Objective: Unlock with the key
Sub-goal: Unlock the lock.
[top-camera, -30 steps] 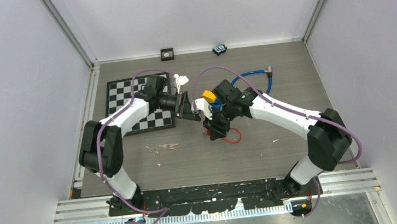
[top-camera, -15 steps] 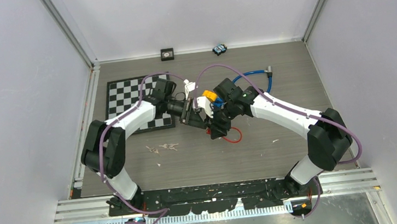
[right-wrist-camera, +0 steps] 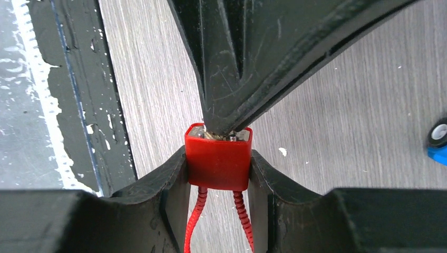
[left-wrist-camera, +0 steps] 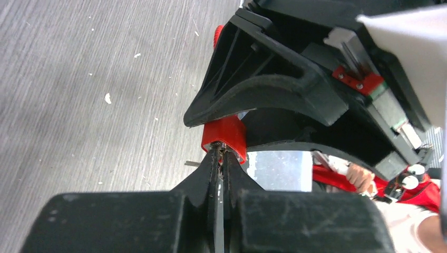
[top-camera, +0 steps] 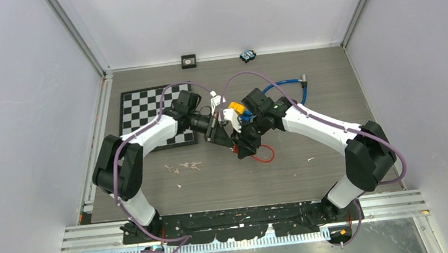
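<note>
A small red lock [right-wrist-camera: 217, 163] with a red cable loop [right-wrist-camera: 196, 221] sits squeezed between the fingers of my right gripper [right-wrist-camera: 217, 154], above the wood-grain table. My left gripper [left-wrist-camera: 221, 150] reaches in from the left, its tips pressed against the lock's [left-wrist-camera: 225, 134] metal end face. Its jaws are shut on a thin silvery strip, the key [left-wrist-camera: 218, 190], most of which is hidden between the pads. From above, both grippers meet mid-table, the left gripper [top-camera: 224, 137] beside the right gripper [top-camera: 243, 148], with the cable loop [top-camera: 266, 154] hanging below them.
A checkerboard mat [top-camera: 139, 107] lies at the back left under the left arm. A blue cable [top-camera: 292, 86] curls behind the right arm. A small black box [top-camera: 188, 60] and a blue toy [top-camera: 247, 55] sit by the back wall. Scraps [top-camera: 183, 166] lie on the table.
My left gripper has moved a little, from close beside the lock to its face, and its jaws have closed. The right arm has held the lock almost still.
</note>
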Tool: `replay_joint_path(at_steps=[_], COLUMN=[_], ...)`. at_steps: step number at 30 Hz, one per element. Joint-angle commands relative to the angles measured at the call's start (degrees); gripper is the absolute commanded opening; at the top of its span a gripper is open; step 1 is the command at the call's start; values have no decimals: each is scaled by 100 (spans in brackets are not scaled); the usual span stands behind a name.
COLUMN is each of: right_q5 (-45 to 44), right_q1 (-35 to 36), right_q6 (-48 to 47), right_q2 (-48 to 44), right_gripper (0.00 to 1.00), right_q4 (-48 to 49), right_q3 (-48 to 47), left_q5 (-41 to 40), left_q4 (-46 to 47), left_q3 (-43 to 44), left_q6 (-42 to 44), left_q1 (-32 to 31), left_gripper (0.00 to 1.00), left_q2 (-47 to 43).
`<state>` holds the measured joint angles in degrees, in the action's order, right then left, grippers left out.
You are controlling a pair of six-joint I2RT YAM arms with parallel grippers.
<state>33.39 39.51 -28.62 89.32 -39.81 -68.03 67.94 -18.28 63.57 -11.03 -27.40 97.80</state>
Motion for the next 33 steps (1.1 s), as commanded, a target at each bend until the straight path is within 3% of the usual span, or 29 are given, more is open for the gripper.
replay_joint_path(at_steps=[1, 14, 25, 29, 33], right_q5=[576, 1916, 2089, 1793, 1441], right_q1=[-201, -646, -664, -664, -666], right_q6=[210, 838, 992, 963, 888], right_q2=[26, 367, 534, 453, 282], right_gripper=[1, 1, 1, 1, 1], right_q4=[98, 468, 479, 483, 518], right_q3=[-222, 27, -35, -22, 58], left_q5=[151, 441, 109, -109, -95], left_q4=[106, -38, 76, -89, -9], left_q3=[-192, -852, -1202, -1194, -1282], left_q6=[864, 4021, 4969, 4969, 4626], left_q1=[-38, -237, -329, -285, 35], left_gripper=[0, 0, 0, 15, 41], left_q2=[-266, -1310, -1912, -2095, -2301])
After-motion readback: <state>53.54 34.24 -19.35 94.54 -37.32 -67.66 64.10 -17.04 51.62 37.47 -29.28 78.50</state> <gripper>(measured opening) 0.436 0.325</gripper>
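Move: The left hand has the key already pinched in the lock's face; the lock's middle is about 3 cm to its right, 1 cm back and 1 cm lower. From the left hand, the toy truck stands some 13 cm ahead, 4 cm right, and the loose keys 15 cm left, 4 cm back, both about 14 cm below. The right hand already grips the lock between its pads; the key's head lies about 3 cm to its left, 1 cm ahead and slightly above. Keeping its pinch on the key, the left hand twists it in the lock by some 50 degrees, clockwise looking from the left hand towards the lock, while the right hand keeps its grip and rolls the lock about 20 degrees the opposite way. Both hands drift back together about 2 cm and a little left and up; at the end the left fingers open, letting the key go. ##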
